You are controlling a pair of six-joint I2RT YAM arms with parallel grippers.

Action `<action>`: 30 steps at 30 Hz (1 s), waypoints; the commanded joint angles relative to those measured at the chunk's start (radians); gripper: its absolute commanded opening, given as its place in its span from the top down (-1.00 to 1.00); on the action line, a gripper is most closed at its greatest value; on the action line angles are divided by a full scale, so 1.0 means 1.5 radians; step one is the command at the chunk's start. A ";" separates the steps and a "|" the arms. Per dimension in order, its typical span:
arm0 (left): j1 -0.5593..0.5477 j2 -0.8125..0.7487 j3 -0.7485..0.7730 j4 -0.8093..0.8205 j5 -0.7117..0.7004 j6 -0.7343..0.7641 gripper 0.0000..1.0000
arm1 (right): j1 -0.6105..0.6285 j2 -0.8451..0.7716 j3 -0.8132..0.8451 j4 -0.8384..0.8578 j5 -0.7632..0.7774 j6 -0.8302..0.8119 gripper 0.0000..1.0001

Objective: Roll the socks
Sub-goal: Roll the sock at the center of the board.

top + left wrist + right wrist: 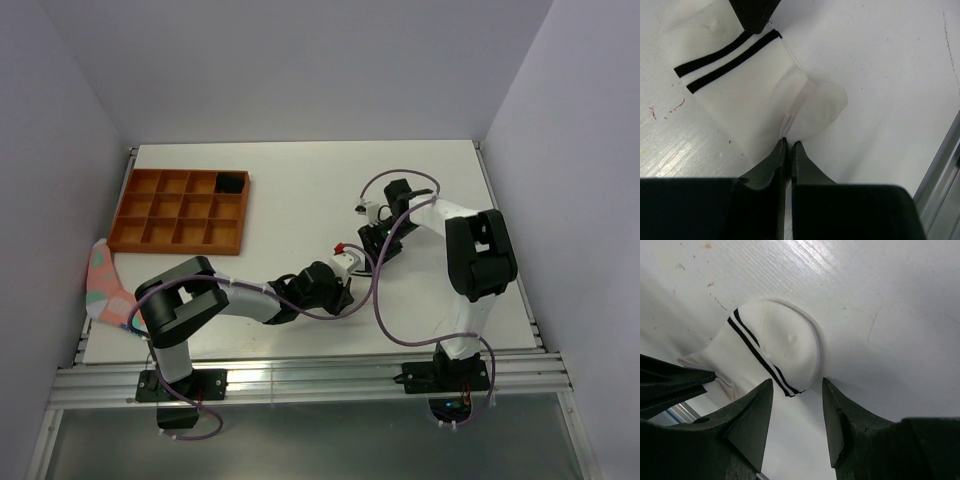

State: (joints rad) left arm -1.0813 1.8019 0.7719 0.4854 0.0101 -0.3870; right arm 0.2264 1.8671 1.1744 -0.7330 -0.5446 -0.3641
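The white sock (755, 95) with two black cuff stripes lies flat on the table, seen domed in the right wrist view (785, 345). My left gripper (789, 142) is shut, its tips pinching the sock's folded edge at the end away from the cuff; from above it sits mid-table (348, 282). My right gripper (797, 381) stands open at the striped cuff with the cuff's edge between its fingers, and is a little farther back in the top view (375, 243). A black bundle (231, 182), apparently the black sock, sits in the tray's back right compartment.
An orange divided tray (140, 215) stands at the back left. A pink fabric piece with teal patches (100, 280) hangs over the table's left edge. A metal rail (940, 165) runs along the near edge, close to the left gripper.
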 commanded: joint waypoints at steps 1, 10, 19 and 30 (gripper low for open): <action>-0.004 0.006 -0.006 -0.022 -0.004 -0.004 0.99 | 0.003 0.024 0.013 0.016 0.008 -0.003 -0.04; -0.006 -0.004 0.009 -0.041 -0.004 0.002 0.99 | 0.023 0.040 0.035 0.002 0.017 -0.009 0.63; -0.012 -0.016 0.050 -0.117 0.017 0.024 0.99 | 0.047 0.104 0.143 -0.018 0.008 -0.005 0.73; 0.025 0.045 0.116 -0.178 0.159 0.012 0.99 | 0.102 0.123 0.149 -0.008 0.018 -0.022 0.73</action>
State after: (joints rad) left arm -1.0737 1.8240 0.9054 0.2630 0.1127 -0.3611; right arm 0.3683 2.0243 1.3739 -0.7780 -0.5446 -0.3748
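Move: The white sock lies flat, its middle about 3 cm back and 4 cm left of the open right hand and some 2 cm below it. Its striped band comes nearer: the right end of the stripes sits almost directly under the right fingertips, about 1 cm down. The left hand already holds the sock's near end, with the sock's middle about 5 cm ahead of it, straight out, and 1 cm lower. The sock's edge at the right end of the black stripes is pinched by the right fingers, which sink about half a centimetre while closing. Keeping that hold low over the table, the right hand drags it about 5 cm to the left and slightly forward, turning some 10 degrees counter-clockwise. The left fingers keep their pinch on the near end and late on ease about 1 cm back and right. ##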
